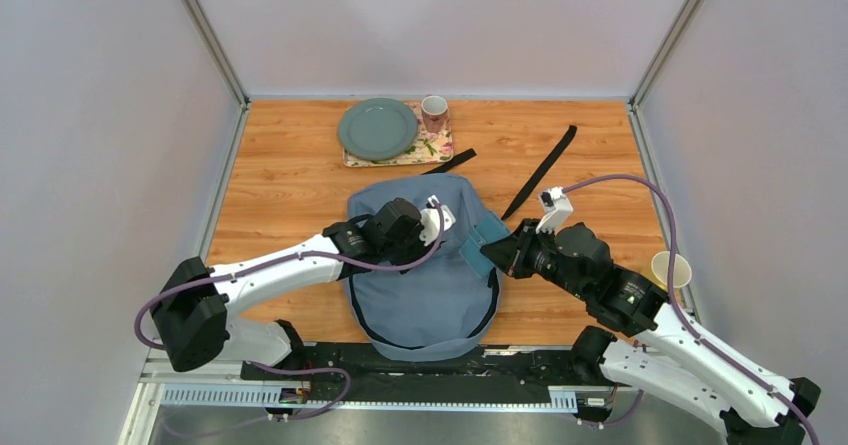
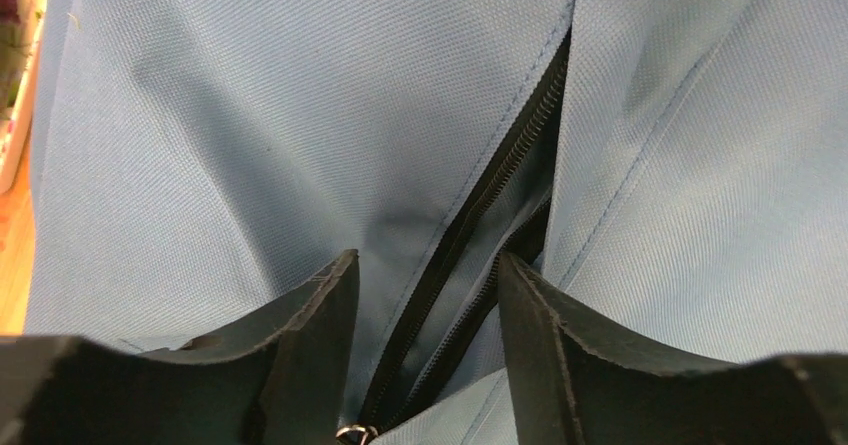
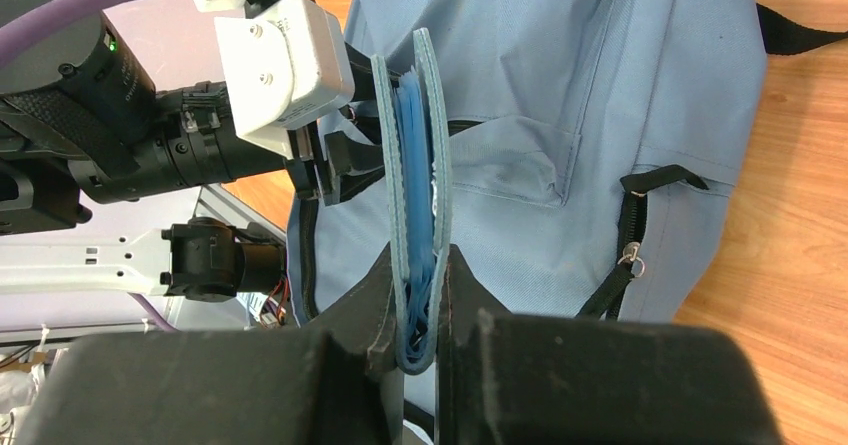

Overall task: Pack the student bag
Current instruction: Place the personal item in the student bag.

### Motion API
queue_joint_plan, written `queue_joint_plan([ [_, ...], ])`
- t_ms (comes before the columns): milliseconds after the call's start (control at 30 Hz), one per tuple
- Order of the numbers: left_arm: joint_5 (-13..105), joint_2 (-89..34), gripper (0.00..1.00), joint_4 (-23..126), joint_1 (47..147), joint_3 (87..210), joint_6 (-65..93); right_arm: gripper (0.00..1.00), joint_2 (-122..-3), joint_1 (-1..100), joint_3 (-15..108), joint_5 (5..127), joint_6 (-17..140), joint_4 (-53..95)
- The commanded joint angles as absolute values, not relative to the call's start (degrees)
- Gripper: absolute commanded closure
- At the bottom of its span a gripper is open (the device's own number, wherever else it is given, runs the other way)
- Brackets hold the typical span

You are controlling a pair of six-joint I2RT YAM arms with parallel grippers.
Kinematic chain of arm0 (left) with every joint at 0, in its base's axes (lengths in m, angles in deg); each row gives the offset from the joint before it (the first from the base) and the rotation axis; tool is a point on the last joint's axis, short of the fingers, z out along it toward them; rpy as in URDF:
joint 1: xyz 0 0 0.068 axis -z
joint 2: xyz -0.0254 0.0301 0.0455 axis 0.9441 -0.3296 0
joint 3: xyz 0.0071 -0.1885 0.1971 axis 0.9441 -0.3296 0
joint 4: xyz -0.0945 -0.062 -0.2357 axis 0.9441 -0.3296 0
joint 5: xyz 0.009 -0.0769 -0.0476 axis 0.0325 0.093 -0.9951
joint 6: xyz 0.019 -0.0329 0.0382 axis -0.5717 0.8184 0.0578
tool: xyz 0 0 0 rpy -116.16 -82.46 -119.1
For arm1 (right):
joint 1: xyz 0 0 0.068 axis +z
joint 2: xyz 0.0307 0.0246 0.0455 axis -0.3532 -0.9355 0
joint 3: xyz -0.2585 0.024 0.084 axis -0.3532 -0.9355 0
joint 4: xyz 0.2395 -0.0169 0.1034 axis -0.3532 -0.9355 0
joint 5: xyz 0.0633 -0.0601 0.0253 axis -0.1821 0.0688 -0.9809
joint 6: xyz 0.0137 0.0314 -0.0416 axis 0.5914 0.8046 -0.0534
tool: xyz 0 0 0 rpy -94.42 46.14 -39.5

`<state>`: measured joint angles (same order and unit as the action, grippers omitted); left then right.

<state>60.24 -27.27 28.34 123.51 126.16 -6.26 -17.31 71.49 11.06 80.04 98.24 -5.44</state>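
Note:
The student bag [image 1: 425, 290], a grey-blue backpack, lies flat in the middle of the table. Its main zip [image 2: 500, 165] is partly open, with a small metal pull ring [image 2: 355, 432] at the near end. My left gripper [image 2: 425, 265] hovers just above the bag [image 2: 220, 145], open, one finger on each side of the zip, gripping nothing. My right gripper [image 3: 418, 265] is shut on a thin teal-covered notebook [image 3: 412, 135] with blue pages, held edge-up over the bag's [image 3: 560, 85] right side. From above, the notebook [image 1: 487, 233] sits between the left gripper [image 1: 437, 220] and the right gripper [image 1: 497, 250].
A green plate [image 1: 377, 128] and a patterned cup [image 1: 434, 112] rest on a floral mat [image 1: 438, 149] at the back. A black strap [image 1: 541, 170] trails from the bag toward the back right. A paper cup [image 1: 670, 268] stands at the right edge.

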Motion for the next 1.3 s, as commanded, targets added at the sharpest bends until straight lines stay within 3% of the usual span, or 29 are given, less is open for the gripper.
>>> queue_joint_plan([
  [0, 69.9, -30.2, 0.45, 30.0, 123.4, 125.4, -3.7, 1.00, -16.3, 71.6, 12.0, 80.4, 98.1, -2.3],
  [167, 72.7, -30.7, 0.77, 32.2, 123.5, 125.8, -3.3, 1.00, -16.0, 71.6, 11.7, 80.9, 98.2, -2.7],
  [367, 71.9, -28.2, 1.00, 33.9, 123.4, 124.6, -2.6, 1.00, -14.9, 71.6, 11.1, 82.0, 98.7, -3.6],
  [733, 69.3, -24.6, 1.00, 31.1, 123.5, 129.5, 1.4, 1.00, -15.8, 71.6, 9.2, 79.4, 102.8, -0.1],
  [1100, 66.8, -24.1, 1.00, 26.2, 123.4, 136.5, 5.6, 1.00, -19.1, 71.6, -1.7, 68.2, 120.8, 18.1],
  [1267, 63.5, -25.4, 1.00, 24.1, 123.4, 137.1, 3.4, 1.00, -21.4, 71.6, -0.5, 67.2, 120.7, 18.5],
])
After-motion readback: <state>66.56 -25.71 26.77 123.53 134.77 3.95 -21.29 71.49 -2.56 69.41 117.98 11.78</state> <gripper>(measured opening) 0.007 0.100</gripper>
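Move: The right hand keeps hold of the blue wallet; the bag's front pocket opening lies about 12 cm to its left, 6 cm ahead and 13 cm below. From the left hand that opening is just below, centred some 4 cm to the right and 1 cm ahead, while the wallet is about 16 cm right, 5 cm back and 12 cm higher. The bag's curved near zipper is roughly 10 cm back and 4 cm right of the left hand. Left fingers shut and rise about 7 cm off the pocket; right then lowers the gripped wallet 5 cm, leftward. ##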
